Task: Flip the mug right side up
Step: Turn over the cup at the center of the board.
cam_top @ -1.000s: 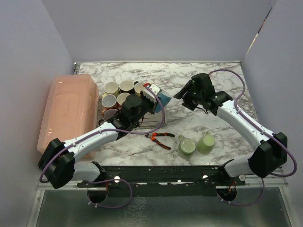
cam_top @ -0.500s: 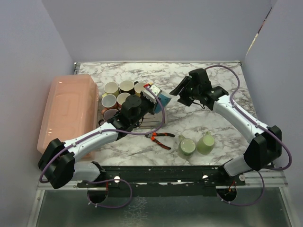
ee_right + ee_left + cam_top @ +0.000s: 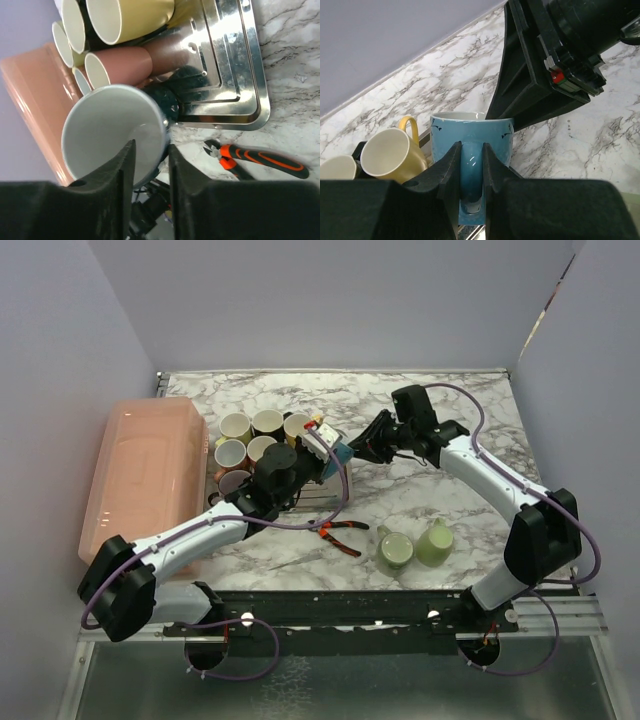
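Observation:
The blue mug (image 3: 341, 451) with a white inside hangs above the right end of the metal tray, its mouth turned toward the right arm. My left gripper (image 3: 325, 445) is shut on its handle; in the left wrist view the fingers (image 3: 451, 162) clamp the blue handle (image 3: 471, 165). My right gripper (image 3: 362, 448) stands astride the mug's rim (image 3: 164, 131). One finger (image 3: 127, 160) is inside the white bowl and the other is outside the wall. Its jaws are narrow but open, with some white wall showing between them.
Several yellow and pink mugs (image 3: 250, 440) lie on the metal tray (image 3: 235, 75). A pink bin (image 3: 145, 475) stands at the left. Orange-handled pliers (image 3: 338, 533) and two green mugs (image 3: 395, 550) (image 3: 435, 542) lie near the front edge.
The right arm has swung left to the mug, and its jaws have narrowed around the rim. The left arm holds the mug still.

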Motion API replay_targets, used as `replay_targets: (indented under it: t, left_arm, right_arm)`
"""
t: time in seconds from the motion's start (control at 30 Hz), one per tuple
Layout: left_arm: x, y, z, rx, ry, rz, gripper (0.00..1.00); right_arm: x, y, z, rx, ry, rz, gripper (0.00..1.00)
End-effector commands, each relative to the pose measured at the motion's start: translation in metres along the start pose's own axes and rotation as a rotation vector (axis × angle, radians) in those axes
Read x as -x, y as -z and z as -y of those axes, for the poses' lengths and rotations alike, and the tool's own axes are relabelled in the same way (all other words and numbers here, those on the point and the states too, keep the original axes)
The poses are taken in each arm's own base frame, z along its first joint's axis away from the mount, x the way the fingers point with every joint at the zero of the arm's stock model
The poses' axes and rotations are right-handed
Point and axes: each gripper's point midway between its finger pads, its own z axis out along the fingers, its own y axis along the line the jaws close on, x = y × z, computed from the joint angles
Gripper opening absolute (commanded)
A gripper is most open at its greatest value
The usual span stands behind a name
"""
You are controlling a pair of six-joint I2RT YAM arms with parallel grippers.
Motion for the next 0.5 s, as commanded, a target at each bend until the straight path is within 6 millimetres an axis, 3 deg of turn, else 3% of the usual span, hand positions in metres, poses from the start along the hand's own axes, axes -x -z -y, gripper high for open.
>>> replay_targets:
  t: [0.0,0.07,0.1,0.47]
  left_arm:
    - [0.042,0.007,0.004,-0.028,-0.03,0.146,0.0]
    - [0.042,0.007,0.004,-0.027,-0.036,0.145,0.0]
    - [0.041,0.007,0.004,-0.025,-0.038,0.143,0.0]
    - [0.031,0.009,0.001,0.009,0.005,0.118,0.0]
  right_arm:
    - [-0.02,0.001,-0.023,0.122,-0.003,-0.133,0.2]
    - [-0.023,0.001,-0.025,0.134,-0.005,-0.148,0.03]
    - [-0.023,0.002,-0.025,0.137,-0.006,-0.151,0.01]
    - [-0.008,0.018,-0.034,0.162,0.071,-0.042,0.0]
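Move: The blue mug hangs by its handle in the left fingers, its body some 4 cm ahead of that hand and 4 cm to its right, mouth turned towards the right hand. From the right hand its middle lies about 5 cm left, 1 cm back and 2 cm lower. The yellow mug on the tray is about 14 cm left and 7 cm ahead of the right hand, the pliers 4 cm left and 19 cm back, both well below. Forward and slightly down by only about half a centimetre, the right hand settles at the blue mug's rim while its fingers close from roughly a third open to almost shut, pinching the wall with one finger inside the mouth. The left hand keeps its grip on the handle, easing back and up about half a centimetre and tipping some 5 degrees upward. ##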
